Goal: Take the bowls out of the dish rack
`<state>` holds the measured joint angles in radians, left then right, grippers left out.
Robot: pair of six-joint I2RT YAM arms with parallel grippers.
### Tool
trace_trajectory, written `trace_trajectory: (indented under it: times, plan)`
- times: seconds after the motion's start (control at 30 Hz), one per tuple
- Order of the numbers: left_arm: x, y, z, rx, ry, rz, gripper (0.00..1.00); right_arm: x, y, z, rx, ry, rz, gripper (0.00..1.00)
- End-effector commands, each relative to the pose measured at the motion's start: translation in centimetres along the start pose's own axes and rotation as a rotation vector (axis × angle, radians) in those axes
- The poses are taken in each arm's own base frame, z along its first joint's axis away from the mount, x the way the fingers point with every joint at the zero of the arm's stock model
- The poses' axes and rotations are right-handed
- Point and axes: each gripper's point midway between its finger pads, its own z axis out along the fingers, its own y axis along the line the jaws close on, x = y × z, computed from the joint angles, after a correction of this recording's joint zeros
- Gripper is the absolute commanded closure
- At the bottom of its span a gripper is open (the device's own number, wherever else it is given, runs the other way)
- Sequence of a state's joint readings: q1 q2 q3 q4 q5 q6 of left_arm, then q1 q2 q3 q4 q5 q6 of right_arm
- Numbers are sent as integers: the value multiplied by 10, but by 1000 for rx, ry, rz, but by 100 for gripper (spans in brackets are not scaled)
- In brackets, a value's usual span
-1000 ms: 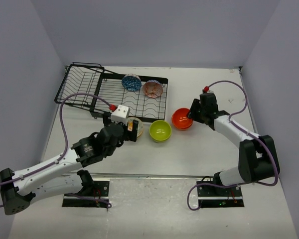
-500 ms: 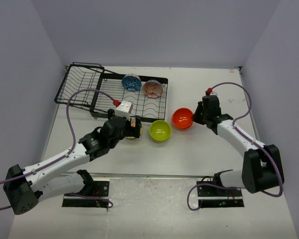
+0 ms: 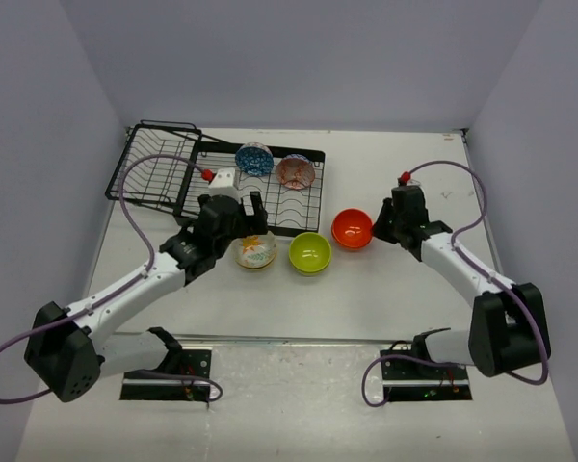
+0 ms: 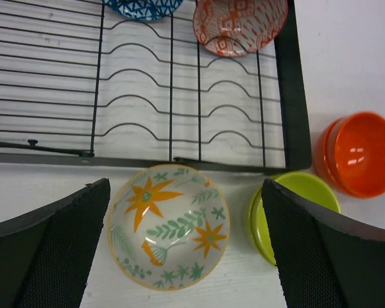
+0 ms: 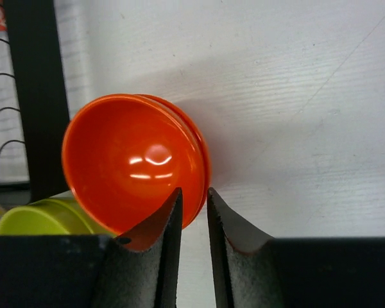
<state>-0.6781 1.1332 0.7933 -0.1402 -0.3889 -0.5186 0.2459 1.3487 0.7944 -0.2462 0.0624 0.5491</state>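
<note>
The black wire dish rack [image 3: 164,178] lies at the far left, and its slotted part [image 4: 179,83] fills the top of the left wrist view. A blue-patterned bowl [image 3: 254,159] and a red-patterned bowl [image 3: 295,171] stand in it. On the table in front sit a cream floral bowl [image 3: 256,252], a lime green bowl [image 3: 310,253] and an orange bowl [image 3: 352,229]. My left gripper [image 3: 250,217] hangs wide open above the cream floral bowl [image 4: 168,224], touching nothing. My right gripper [image 5: 194,192] sits at the orange bowl's [image 5: 128,154] right rim, jaws almost together with nothing between them.
The rack's tilted basket section [image 3: 149,164] rises at the far left. Grey walls close in the table on three sides. Bare table [image 3: 433,173] lies to the right of the orange bowl and along the near edge.
My left gripper has sunk slightly and moved toward the rack, still open. My right gripper has narrowed its jaws and drawn back slightly to the right of the orange bowl.
</note>
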Motion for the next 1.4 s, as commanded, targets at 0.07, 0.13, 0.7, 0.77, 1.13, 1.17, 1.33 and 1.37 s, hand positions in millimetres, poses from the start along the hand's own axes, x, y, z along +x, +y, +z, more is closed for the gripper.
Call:
trace_trajectory:
  times: [0.07,0.13,0.7,0.77,1.13,1.17,1.33,1.37]
  plan:
    - [-92,-3,43,33,-131,-315,0,-48,16,-64,-70,-189,15,73]
    - [-109,-1,61,76,-129,-435,0,-52,22,-78,-112,-216,21,68]
    - [-122,32,238,-118,-138,-959,0,-12,88,-184,-732,-279,32,45]
    - [-112,36,251,-134,-134,-986,3,-13,92,-195,-763,-284,16,45]
    - [-95,43,287,-151,-148,-973,55,-19,91,-205,-770,-338,-23,45]
    - [-94,43,288,-149,-148,-982,57,-19,92,-204,-773,-338,-25,45]
    - [-83,45,288,-146,-148,-1012,85,-15,95,-201,-789,-312,-37,45]
    - [-83,46,287,-145,-151,-1023,94,-15,95,-201,-787,-311,-34,45]
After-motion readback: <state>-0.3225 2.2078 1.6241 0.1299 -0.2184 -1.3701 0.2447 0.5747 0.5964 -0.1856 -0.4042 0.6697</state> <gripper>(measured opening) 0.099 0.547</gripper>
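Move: In the dish rack, the blue bowl stands about 29 cm ahead of the left hand, 1 cm left and 11 cm lower. The pink bowl is some 10 cm right of it and 4 cm nearer. The flowered bowls sit 4 cm ahead and 13 cm below the left hand; the green bowls are 13 cm right of them. From the right hand, the orange bowls lie about 3 cm ahead, 5 cm left, 4 cm lower. Reaching forward some 30 cm over the rack, the left hand rises slightly, then sinks towards the blue bowl, rolling its right side up by about 55 degrees. Its open fingers close late and pinch the bowl's rim; the hand then rises a centimetre or so. The right hand comes free of the orange rim, goes up 17 cm and back 11, drifting left, fingers opening wider and tilting up. ##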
